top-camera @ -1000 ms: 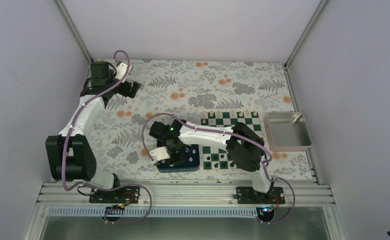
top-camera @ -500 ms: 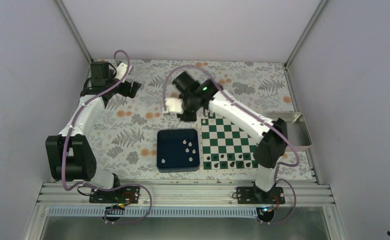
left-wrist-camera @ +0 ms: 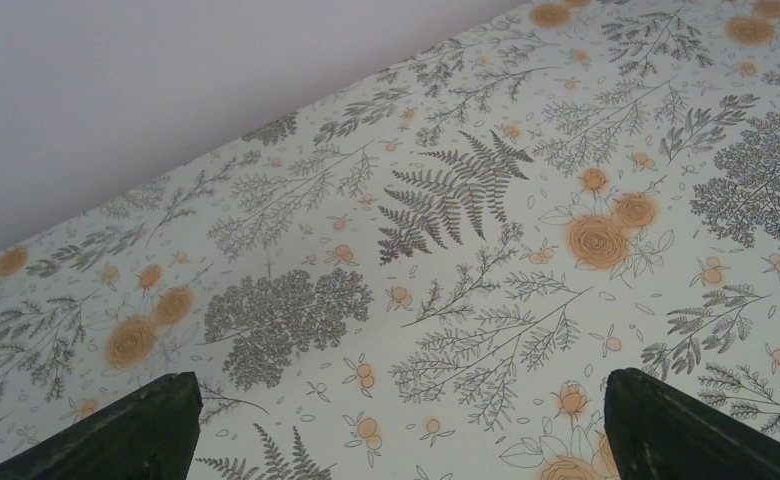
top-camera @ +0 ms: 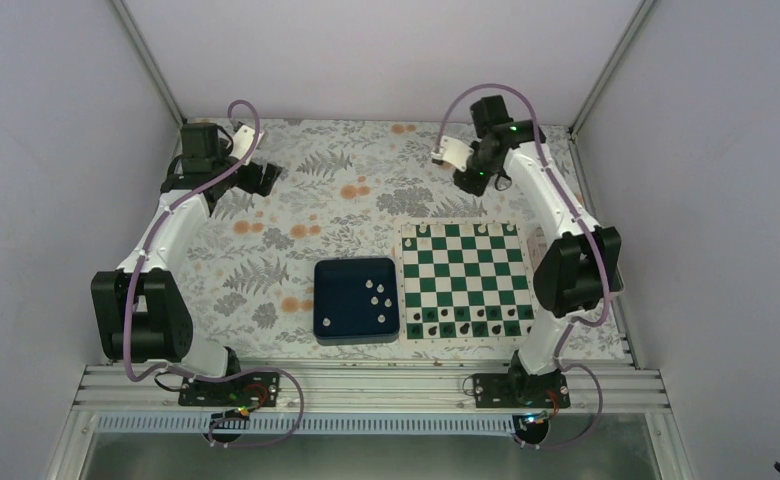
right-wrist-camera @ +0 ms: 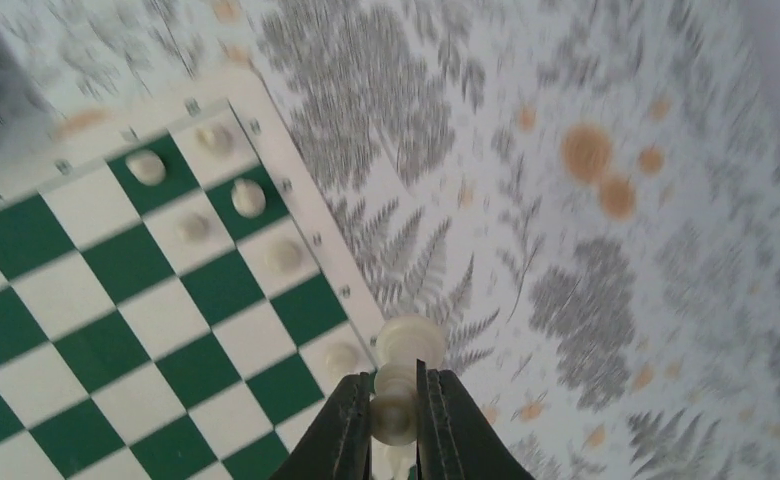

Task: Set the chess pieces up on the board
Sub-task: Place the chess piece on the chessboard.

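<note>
My right gripper (right-wrist-camera: pixel 394 400) is shut on a small white chess piece (right-wrist-camera: pixel 406 345), which sticks out past the fingertips. It hangs beyond the far edge of the green-and-white board (right-wrist-camera: pixel 96 350). Seen from above, that gripper (top-camera: pixel 471 176) is high over the back right of the table, behind the board (top-camera: pixel 404 282). Several white pieces (right-wrist-camera: pixel 248 197) stand on the board's far squares. More white pieces (top-camera: pixel 376 292) lie in the dark blue tray (top-camera: pixel 336 300). My left gripper (left-wrist-camera: pixel 396 430) is open over bare cloth at the back left (top-camera: pixel 256 178).
Black pieces (top-camera: pixel 461 320) fill the board's near rows. The blue tray sits just left of the board. The right arm's elbow (top-camera: pixel 576 270) hangs over the metal tray right of the board. Flowered cloth covers the table, and walls close in on three sides.
The right arm has swung from over the blue tray up and across to the far right, beyond the board, carrying a white piece. The left arm has not moved.
</note>
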Motion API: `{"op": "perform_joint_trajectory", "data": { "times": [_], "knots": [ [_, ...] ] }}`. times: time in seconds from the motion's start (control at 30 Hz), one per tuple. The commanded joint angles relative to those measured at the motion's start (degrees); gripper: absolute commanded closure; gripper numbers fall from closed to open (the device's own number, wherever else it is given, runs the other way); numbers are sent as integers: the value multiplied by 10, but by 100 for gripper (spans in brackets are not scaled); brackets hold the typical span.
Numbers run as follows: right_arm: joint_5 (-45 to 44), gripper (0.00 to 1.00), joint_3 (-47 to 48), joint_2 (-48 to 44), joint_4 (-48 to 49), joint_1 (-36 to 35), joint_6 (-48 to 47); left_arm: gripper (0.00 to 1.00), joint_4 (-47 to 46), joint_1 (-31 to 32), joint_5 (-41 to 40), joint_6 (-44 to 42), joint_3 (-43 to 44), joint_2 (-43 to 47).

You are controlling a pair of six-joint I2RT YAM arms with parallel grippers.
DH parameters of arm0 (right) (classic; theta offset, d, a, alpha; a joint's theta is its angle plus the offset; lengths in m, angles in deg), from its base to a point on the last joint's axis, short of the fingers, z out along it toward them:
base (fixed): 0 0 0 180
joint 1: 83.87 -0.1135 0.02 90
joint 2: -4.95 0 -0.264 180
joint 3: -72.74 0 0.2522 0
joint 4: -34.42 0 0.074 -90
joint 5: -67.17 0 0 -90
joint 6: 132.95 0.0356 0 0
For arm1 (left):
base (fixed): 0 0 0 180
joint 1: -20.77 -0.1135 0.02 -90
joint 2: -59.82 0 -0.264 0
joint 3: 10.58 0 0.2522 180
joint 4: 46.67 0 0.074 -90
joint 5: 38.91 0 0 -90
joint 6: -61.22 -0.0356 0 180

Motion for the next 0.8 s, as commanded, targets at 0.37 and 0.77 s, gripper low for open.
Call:
{"op": "perform_joint_trajectory", "data": {
  "times": [0.37, 0.77],
  "knots": [
    [67, 90, -160, 50, 61, 53, -28, 0, -5, -3, 8, -4, 4, 3],
    [67, 89, -159, 106, 84, 51, -30, 0, -4, -3, 7, -5, 3, 1]
  ]
}}
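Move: The right hand holds a white piece high over the far side of the board; the empty fourth square from the left in the far row lies about 19 cm below it, 2 cm back and 2 cm right. Level with that square, the third-file piece stands 4 cm to its left and the fifth-file piece 4 cm to its right. From the left hand the square is roughly 45 cm right, 5 cm back and 20 cm down. The right hand keeps its pinch on the white piece and sinks about 14 cm towards the gap in the far row, swinging some 3 cm right and easing 2 to 3 cm back early in the descent. As it comes down the wrist tips the fingers nearly 20 degrees from a forward slant towards vertical, bringing the piece's base over the empty fourth-file square between its two neighbours. ##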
